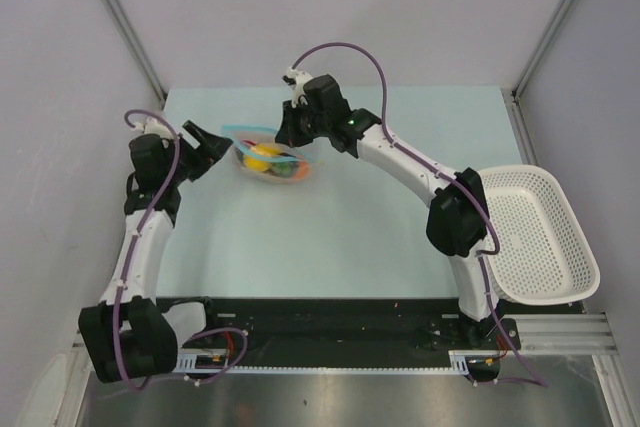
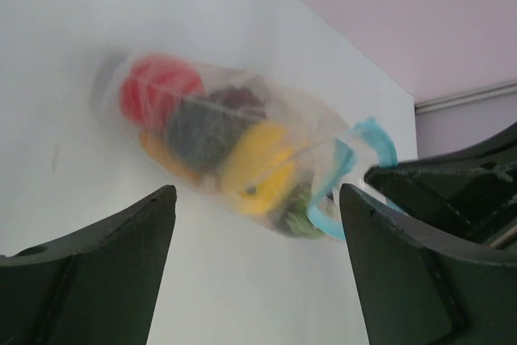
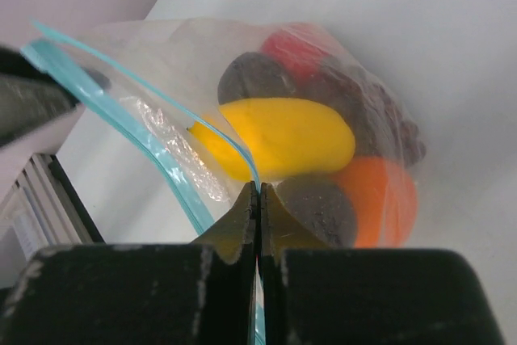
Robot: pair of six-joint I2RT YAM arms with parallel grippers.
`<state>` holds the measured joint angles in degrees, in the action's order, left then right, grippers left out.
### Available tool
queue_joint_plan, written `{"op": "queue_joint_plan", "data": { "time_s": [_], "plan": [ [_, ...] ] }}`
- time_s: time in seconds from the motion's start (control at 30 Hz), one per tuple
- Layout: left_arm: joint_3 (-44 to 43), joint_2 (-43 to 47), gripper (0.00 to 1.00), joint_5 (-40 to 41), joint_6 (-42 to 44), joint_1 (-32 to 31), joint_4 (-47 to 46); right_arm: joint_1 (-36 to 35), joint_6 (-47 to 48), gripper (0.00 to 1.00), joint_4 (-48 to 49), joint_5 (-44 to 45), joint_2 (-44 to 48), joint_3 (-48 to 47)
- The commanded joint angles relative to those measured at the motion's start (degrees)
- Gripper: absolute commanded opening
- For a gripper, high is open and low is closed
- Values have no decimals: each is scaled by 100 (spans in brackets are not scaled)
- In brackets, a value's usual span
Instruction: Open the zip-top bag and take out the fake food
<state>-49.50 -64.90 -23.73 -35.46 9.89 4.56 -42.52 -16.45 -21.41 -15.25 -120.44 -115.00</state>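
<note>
The clear zip-top bag hangs from my right gripper above the table's back left, its teal zip strip parted into a gaping mouth. Inside sits the fake food: a yellow oblong, an orange ball, a red ball and dark pieces. My right gripper is shut on one side of the zip edge, at the bag's right end. My left gripper stands open just left of the bag, nothing between its fingers.
A white perforated basket hangs over the table's right edge beside the right arm. Grey walls close in at the back and on both sides. A black rail runs along the near edge.
</note>
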Motion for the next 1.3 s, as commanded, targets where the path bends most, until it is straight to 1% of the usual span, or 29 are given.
{"op": "queue_joint_plan", "data": {
  "time_s": [0.0,0.1,0.13,0.2,0.23,0.27,0.33,0.37,0.47,0.5,0.57,0.6,0.67,0.7,0.77,0.8,0.87,0.9,0.97,1.03,1.07,1.1,1.17,1.27],
  "plan": [
    [431,460,84,457,-1357,-565,688,-28,-649,0,58,390,12,-348],
    [642,899,81,737,-1919,-1154,511,-54,-702,0,-3,435,21,-330],
    [695,996,80,886,-2234,-1295,511,-72,-702,0,-21,426,38,-330],
    [853,1295,80,1404,-2682,-1647,581,-89,-702,0,-13,470,91,-251],
    [897,1366,82,1606,-2781,-1874,616,-98,-763,0,14,444,117,-216],
    [950,1410,84,1965,-2851,-1964,625,-107,-790,0,40,400,152,-155],
    [977,1279,84,2030,-2957,-2008,468,-116,-807,0,102,400,196,-119],
    [907,1052,84,2091,-2975,-2017,493,-133,-834,0,119,391,223,-110],
    [810,691,79,2056,-3036,-2026,204,-142,-834,0,154,373,267,-67],
    [766,481,73,2021,-3115,-2017,160,-125,-825,0,181,373,284,-58],
    [687,260,68,1995,-3142,-2026,-16,-125,-816,0,198,321,293,-49],
    [652,68,63,1942,-3186,-2017,-25,-116,-816,0,199,303,293,-49],
    [503,-74,58,1933,-3143,-2026,-69,-116,-834,0,199,224,293,-40],
    [476,-145,52,1942,-3099,-2026,-78,-107,-825,0,190,206,302,-40],
    [423,-242,45,1933,-3011,-2017,-271,-107,-808,0,164,171,328,-5],
    [406,-259,40,1933,-2915,-2026,-315,-107,-799,0,163,171,346,13],
    [292,-312,39,1986,-2783,-2009,-298,-107,-790,0,189,154,407,83],
    [248,-312,41,2012,-2625,-2017,-271,-107,-790,0,181,145,425,109],
    [230,-356,40,1925,-2589,-2009,-332,-125,-799,0,198,101,486,170],
    [221,-391,25,1837,-2571,-2009,-420,-151,-790,0,190,74,522,206],
    [169,-435,6,1793,-2545,-2009,-394,-160,-772,0,129,57,522,206],
    [107,-435,0,1758,-2475,-2009,-359,-169,-746,0,102,48,531,206],
    [-77,-409,0,1740,-2334,-2000,-105,-169,-650,0,6,83,565,215],
    [-288,-243,0,1906,-1843,-2009,343,-134,-483,0,-169,136,575,171]
  ]
}}
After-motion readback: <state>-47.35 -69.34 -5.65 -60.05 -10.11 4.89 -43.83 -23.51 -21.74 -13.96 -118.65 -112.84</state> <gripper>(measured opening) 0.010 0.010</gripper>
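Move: The near blue zip strip of the bag lies about 10 cm to the right of the open left gripper, roughly 1 cm back and 5 cm lower. The yellow food is also about 10 cm right, 2 cm back and 9 cm below; the orange food is some 18 cm right, 4 cm back and 9 cm below. From the right hand, already shut on the far strip, the near strip is about 5 cm left, 3 cm back and 4 cm down. Swinging right about 9 cm while drawing back, the left hand then comes forward again, dipping low and rising a little to end about 4 cm lower at the bag's near zip strip. It rolls its left side down and noses down some 15 degrees, and its wide-open fingers shut on that strip. The right hand keeps its pinch on the far strip, easing back slightly. ##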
